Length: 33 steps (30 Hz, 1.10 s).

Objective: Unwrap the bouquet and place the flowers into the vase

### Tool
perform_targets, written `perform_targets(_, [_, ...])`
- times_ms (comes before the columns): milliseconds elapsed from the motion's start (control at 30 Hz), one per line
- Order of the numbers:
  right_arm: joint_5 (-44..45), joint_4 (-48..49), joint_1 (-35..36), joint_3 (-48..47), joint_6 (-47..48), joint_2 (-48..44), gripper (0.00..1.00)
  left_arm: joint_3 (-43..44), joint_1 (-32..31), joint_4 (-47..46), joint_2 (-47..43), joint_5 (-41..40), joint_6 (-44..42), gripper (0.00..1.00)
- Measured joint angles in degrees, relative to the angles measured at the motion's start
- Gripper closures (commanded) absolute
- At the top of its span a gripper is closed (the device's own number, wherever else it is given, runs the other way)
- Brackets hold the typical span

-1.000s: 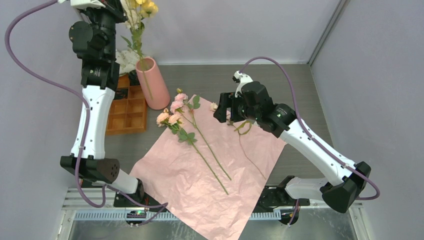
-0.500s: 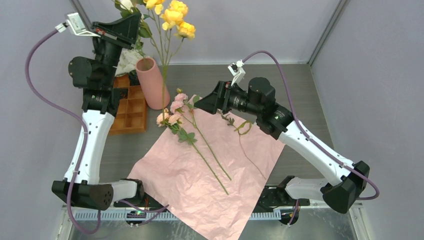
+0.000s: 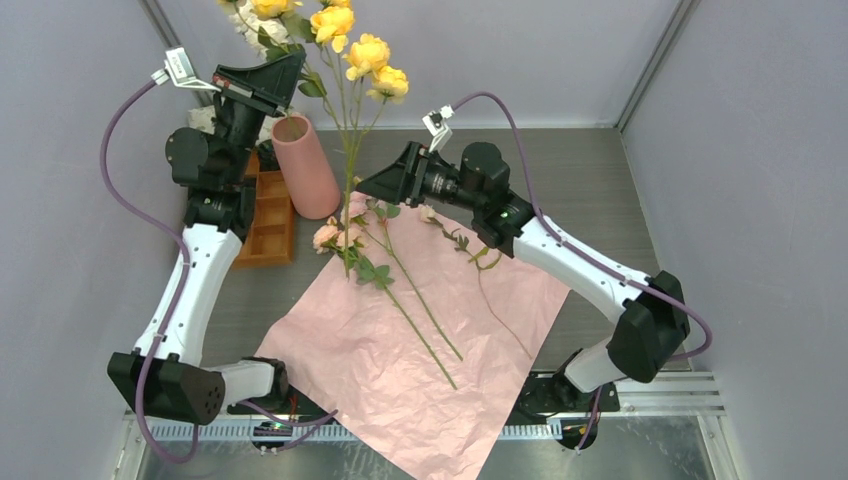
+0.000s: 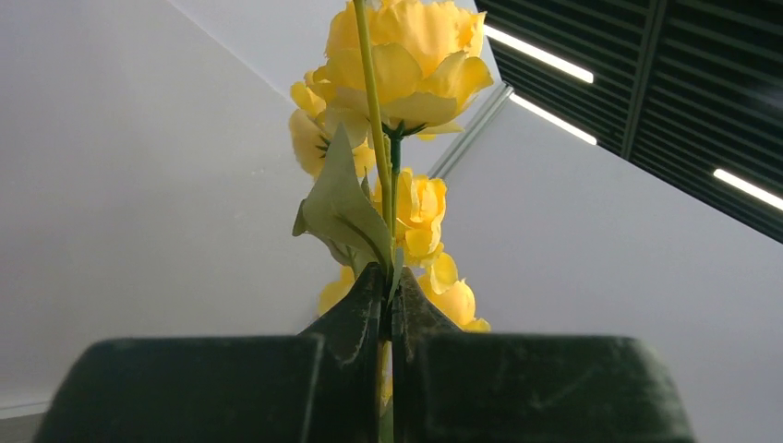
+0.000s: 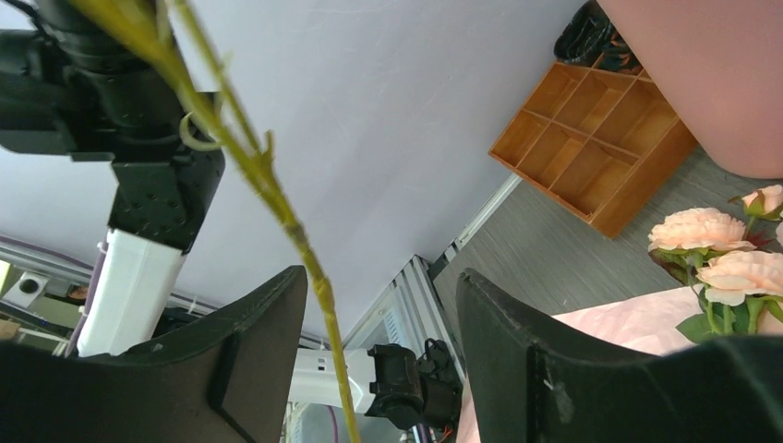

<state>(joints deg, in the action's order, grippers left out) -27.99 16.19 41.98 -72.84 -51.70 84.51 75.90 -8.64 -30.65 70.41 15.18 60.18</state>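
My left gripper is shut on the stem of a spray of yellow flowers, held high and upright. The long stem hangs down to the right of the salmon-pink vase, outside it, with its end over the paper. My right gripper is open and straddles that stem without pinching it. The bouquet lies unwrapped: its pink paper is spread flat with pink roses and a cream-budded stem on it.
An orange compartment tray stands left of the vase, against the left arm. White and green flowers show behind the left gripper. Grey walls close in the table at the back and on both sides.
The left arm has carried the yellow spray to the right, out of the vase. The right gripper has swung left around the hanging stem, and its jaws have narrowed.
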Motion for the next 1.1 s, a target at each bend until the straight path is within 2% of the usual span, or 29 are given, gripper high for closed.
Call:
perform_targets(200, [-0.5, 0.5, 1.4, -2.5, -0.8, 2.1, 0.41, -1.4, -2.1, -1.4, -1.9, -0.1, 0.8, 1.00])
perform_targets(400, [-1.7, 0.6, 3.3, -5.0, -0.8, 3.0, 0.42, -2.4, -3.4, -3.1, -2.3, -0.7, 0.9, 1.00])
perform_targets(833, [0.8, 1.9, 3.7, -2.7, -1.0, 0.1, 0.44, -3.5, -4.4, -2.8, -2.2, -0.7, 0.2, 1.00])
perform_targets(933, [1.1, 2.8, 3.7, -2.7, -1.0, -0.7, 0.53, -3.8, -4.8, -2.8, -2.2, -0.7, 0.0, 1.00])
perform_targets(1100, [1.0, 3.2, 3.7, -2.8, -1.2, -0.2, 0.84, -4.4, -6.3, -2.5, -2.1, -0.7, -0.3, 1.00])
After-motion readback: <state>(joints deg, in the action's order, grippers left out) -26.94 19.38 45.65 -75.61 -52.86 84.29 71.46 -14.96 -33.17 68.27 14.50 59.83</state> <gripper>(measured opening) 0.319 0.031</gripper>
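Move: The yellow roses' stems, hanging from the left hand's grip, cross about 4 cm left of the open right hand, level fore-and-aft; the spot to pinch is some 2 cm above it. From the right hand the vase stands roughly 13 cm ahead and 12 cm left, its middle 24 cm lower; the peach roses lie about 7 cm ahead, 6 cm left and 33 cm below. From the left hand that stem spot is about 9 cm back, 4 cm right and 17 cm down. Right hand rises 4 cm, eases back and pinches the stems; left, still gripping, carries them 4 cm right. ##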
